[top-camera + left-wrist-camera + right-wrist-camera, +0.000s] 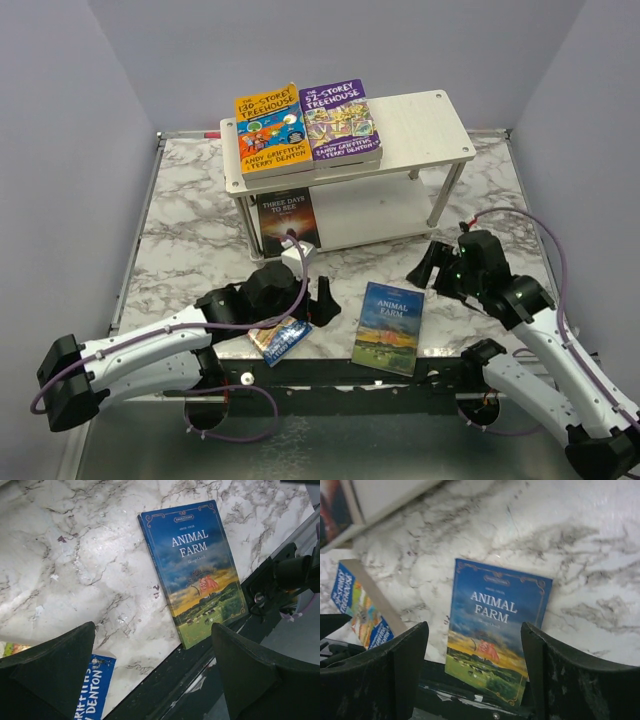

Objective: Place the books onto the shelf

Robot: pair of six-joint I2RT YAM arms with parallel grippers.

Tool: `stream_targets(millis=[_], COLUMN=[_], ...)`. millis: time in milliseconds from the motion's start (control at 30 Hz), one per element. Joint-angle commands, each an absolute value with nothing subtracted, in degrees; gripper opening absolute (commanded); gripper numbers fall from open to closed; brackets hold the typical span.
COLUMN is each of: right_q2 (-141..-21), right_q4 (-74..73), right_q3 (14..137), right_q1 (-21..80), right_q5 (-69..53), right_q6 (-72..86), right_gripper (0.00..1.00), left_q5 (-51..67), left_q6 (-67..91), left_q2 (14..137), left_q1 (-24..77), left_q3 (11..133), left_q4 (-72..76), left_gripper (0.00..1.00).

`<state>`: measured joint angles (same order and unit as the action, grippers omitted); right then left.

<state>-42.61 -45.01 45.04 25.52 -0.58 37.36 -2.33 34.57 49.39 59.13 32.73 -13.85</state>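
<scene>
The shelf [420, 115] stands at the back of the marble table. An orange Treehouse book [268, 130] and a purple one [340, 120] lie flat on its top board, and a dark book [286, 214] is on the lower board. Animal Farm [390, 328] [197, 565] [495, 625] lies face up, its near end over the table's front edge. A blue Treehouse book [281, 340] [95, 690] [360, 605] lies partly under my left arm. My left gripper [322, 303] [155, 680] hangs open between those two books. My right gripper [432, 268] [475, 655] is open above Animal Farm, holding nothing.
A black rail [330, 375] runs along the table's front edge. Grey walls close in the back and both sides. Purple cables loop off both arms. The shelf's silver legs [446, 195] stand just beyond my right gripper.
</scene>
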Motion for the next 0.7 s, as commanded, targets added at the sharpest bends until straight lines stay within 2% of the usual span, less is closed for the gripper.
stream_targets(millis=[0, 267, 667], right_q2=[-37.9, -32.9, -39.1], right_q4=[-46.8, -45.6, -38.0], right_q3=[38.1, 31.2, 21.4], right_q1=[25.6, 25.7, 25.7], right_q5=[2.1, 3.6, 1.9], right_q6=[46.9, 53.7, 55.4], right_gripper=[0.79, 0.80, 0.82], left_q5=[-1.4, -7.5, -8.9], left_q6=[39.4, 46.1, 50.0], left_q2=[53.2, 64.1, 76.0], left_q1=[61.0, 66.1, 66.3], left_q3=[30.5, 28.3, 28.3], left_q4=[-4.9, 4.1, 12.0], left_gripper=[0.99, 0.99, 0.99])
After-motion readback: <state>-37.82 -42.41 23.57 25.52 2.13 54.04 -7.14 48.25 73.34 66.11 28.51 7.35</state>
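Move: Animal Farm lies flat on the table, its middle about 14 cm to the left gripper's right, 5 cm back and 13 cm below it. Counted from the right gripper, its middle is some 8 cm back, 5 cm to the left and 16 cm down. The blue treehouse book is about 15 cm left of the left gripper and 4 cm back; Three Days to See sits in the shelf, roughly 24 cm ahead of that gripper and 10 cm to its left. Lower both open grippers towards the two long sides of Animal Farm. Sink the right one about 12 cm beside the right edge, drawing it back some 4 cm, tipping its fingers farther down and turning it a little clockwise; bring the left one down about 8 cm and 5 cm rightwards, towards the spine edge. Keep both sets of fingers open, touching nothing yet. ##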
